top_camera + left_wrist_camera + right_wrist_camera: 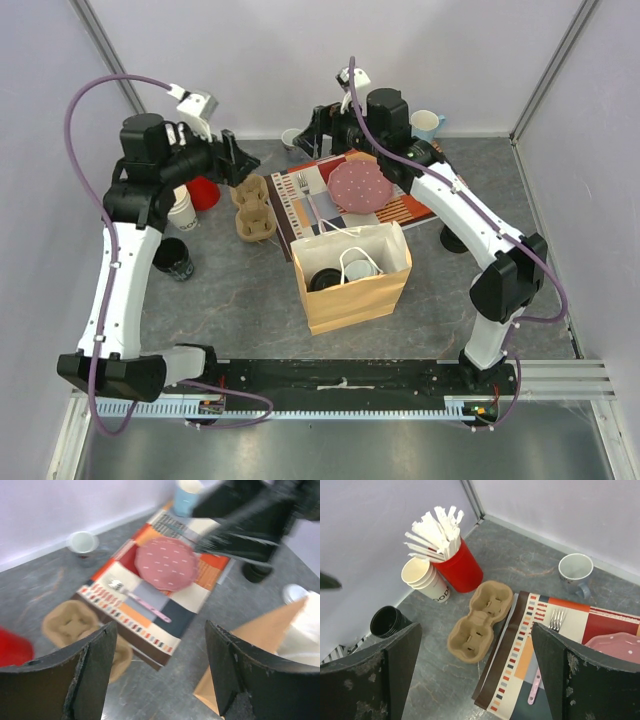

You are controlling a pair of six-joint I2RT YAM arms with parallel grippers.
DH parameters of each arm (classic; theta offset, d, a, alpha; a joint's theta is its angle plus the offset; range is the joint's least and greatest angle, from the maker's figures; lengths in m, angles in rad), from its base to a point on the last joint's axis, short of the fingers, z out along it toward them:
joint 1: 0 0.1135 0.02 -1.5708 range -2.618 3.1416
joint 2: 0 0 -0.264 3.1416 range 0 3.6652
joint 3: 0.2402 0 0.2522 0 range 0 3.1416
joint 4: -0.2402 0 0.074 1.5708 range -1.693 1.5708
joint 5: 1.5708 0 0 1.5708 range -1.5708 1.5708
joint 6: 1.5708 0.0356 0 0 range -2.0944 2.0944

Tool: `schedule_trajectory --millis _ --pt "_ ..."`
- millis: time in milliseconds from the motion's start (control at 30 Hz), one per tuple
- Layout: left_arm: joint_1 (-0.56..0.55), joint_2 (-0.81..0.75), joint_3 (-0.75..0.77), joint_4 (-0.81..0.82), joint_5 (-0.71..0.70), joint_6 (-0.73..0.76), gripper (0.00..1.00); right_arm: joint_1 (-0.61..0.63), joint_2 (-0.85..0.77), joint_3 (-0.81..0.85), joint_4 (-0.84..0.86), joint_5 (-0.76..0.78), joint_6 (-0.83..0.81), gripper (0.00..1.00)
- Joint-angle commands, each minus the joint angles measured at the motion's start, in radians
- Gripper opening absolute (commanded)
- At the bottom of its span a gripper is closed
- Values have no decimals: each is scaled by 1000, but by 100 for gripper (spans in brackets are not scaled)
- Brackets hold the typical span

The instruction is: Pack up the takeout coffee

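Note:
A brown paper bag (352,290) stands open in the middle of the table. Inside it I see a round black lid (325,280) and a round white lid (360,268) side by side: the two takeout coffees, their cup bodies hidden by the bag. The bag's edge also shows in the left wrist view (260,635). My left gripper (238,162) (160,630) is open and empty, raised above the cup carrier at the bag's far left. My right gripper (314,130) (476,630) is open and empty, raised over the far end of the placemat.
A cardboard two-cup carrier (253,208) (480,620) lies empty left of a patterned placemat (295,205) holding a pink plate (360,185) and fork (308,195). A red cup of white sticks (457,565), stacked lidless paper cups (422,577) and black cups (172,258) stand at the left. Mugs (425,125) (576,570) stand by the back wall.

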Motion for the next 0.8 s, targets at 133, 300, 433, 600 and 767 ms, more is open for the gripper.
schedule_trajectory --millis 133,300,433,600,767 --pt "246 25 -25 51 -173 128 62 15 -4 19 26 -48 -61 98" --pt "406 143 -20 -23 -87 331 55 9 -1 12 26 -54 -86 98" --pt "412 227 -20 -36 -48 532 59 3 -3 -7 26 -55 -88 98" --pt "412 365 59 7 -123 566 67 -6 0 -18 28 -60 -78 98" --pt "412 439 123 -15 -151 609 55 -13 4 -15 25 -62 -74 98"
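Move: The straws in the red cup stand about 18 cm ahead of the left hand, 24 cm to its left and 20 cm below. The white cups are about 12 cm ahead and 24 cm to its left. The cup holder lies roughly 11 cm ahead and 2 cm left, and the black cups about 9 cm back and 27 cm left, all three 30 to 36 cm below. From the right hand the straws lie about 9 cm ahead, 38 cm left and 18 cm below. The left hand, still empty, swings some 20 cm left towards the straws while easing forward, passing high over the cup holder's near side and turning counter-clockwise so its fingers no longer aim so far right. Then, with the sideways travel nearly done, it sinks about 15 cm and keeps edging forward, the fingers tipping further down and narrowing partway, to come close above and just short of the straws and over the white cups, with no grip on them yet. ##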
